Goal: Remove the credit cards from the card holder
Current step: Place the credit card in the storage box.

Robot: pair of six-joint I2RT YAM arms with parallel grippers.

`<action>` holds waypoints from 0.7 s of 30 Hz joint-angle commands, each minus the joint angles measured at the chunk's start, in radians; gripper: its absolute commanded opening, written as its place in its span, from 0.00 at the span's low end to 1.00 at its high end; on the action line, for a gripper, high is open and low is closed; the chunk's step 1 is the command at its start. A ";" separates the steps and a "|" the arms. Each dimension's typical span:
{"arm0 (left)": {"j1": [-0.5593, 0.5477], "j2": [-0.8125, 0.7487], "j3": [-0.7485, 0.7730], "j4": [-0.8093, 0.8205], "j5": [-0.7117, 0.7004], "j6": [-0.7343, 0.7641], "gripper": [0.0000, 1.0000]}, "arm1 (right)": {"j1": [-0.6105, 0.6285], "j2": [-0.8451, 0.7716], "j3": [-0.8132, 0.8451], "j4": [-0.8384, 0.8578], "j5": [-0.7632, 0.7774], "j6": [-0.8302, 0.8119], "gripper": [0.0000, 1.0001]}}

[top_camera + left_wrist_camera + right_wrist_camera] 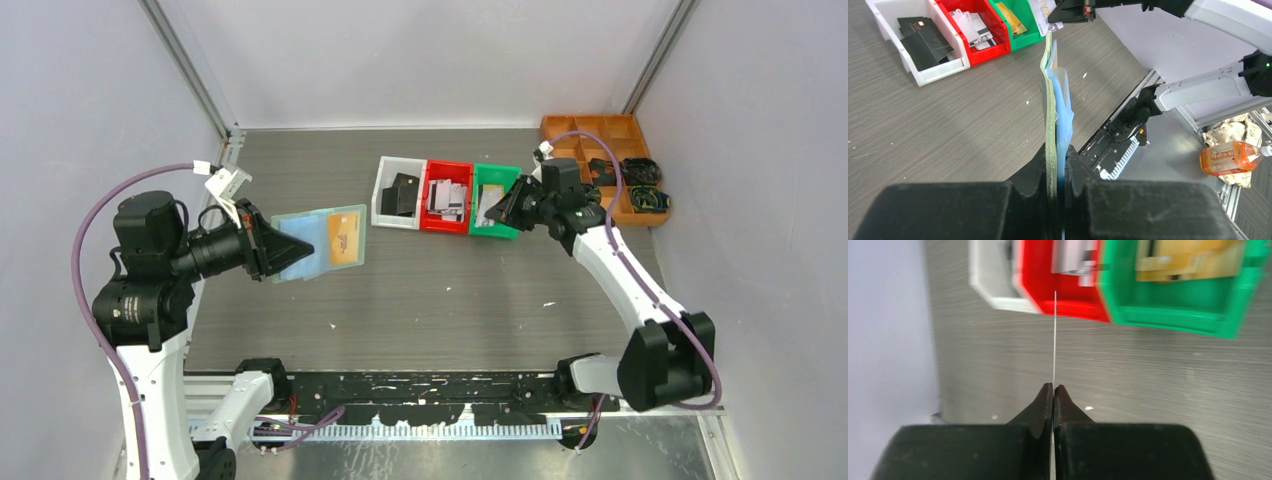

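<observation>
The pale mint-green card holder (325, 243) hangs open above the table at the left, and my left gripper (298, 250) is shut on its near edge. A gold credit card (343, 242) shows in its inner pocket. In the left wrist view the holder (1050, 100) stands edge-on between my fingers, with a clear bluish pocket beside it. My right gripper (508, 205) hovers by the red and green bins, shut on a pale silver-grey credit card (490, 205). In the right wrist view this card is a thin white line (1054, 340) rising from the gripper (1053, 390).
A white bin (385, 215) holds black cards, a red bin (445, 226) holds silver-grey cards and a green bin (497, 230) holds gold cards (1188, 260). An orange divided tray (590, 128) with black coiled cables sits at the back right.
</observation>
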 commanded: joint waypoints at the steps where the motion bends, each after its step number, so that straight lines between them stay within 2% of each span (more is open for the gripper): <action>1: 0.004 -0.010 0.033 0.009 0.005 0.029 0.00 | -0.027 0.089 0.086 -0.077 0.189 -0.122 0.01; 5: 0.004 -0.016 0.033 0.008 0.016 0.029 0.00 | -0.028 0.174 0.099 0.068 0.083 -0.110 0.01; 9: 0.003 -0.025 0.030 0.011 0.020 0.028 0.00 | -0.025 0.300 0.191 0.111 -0.033 -0.086 0.01; 16: 0.004 -0.025 0.044 0.005 0.021 0.029 0.00 | 0.000 0.504 0.380 0.113 -0.078 -0.075 0.01; 21: 0.004 -0.017 0.065 -0.012 0.025 0.032 0.00 | 0.052 0.641 0.514 0.062 -0.044 -0.082 0.01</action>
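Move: My right hand already grips a white card. The red compartment of the storage box, which holds the other white cards, lies roughly 16 cm ahead of it, 7 cm to the left and 18 cm below. At the same depth below my right hand, the green compartment is some 15 cm ahead and 4 cm to the right, the white one about 18 cm ahead and 18 cm left. From my left hand, the red compartment is about 35 cm ahead, 21 cm right and 36 cm down. With my right fingers kept shut on the white card, I first sink about 6 cm, drifting a little right. Then I swing forward at nearly constant height and bear left, over the green compartment towards the red one, ending some 12 cm farther out. The wrist hardly turns, and the card stays clear above the box. ##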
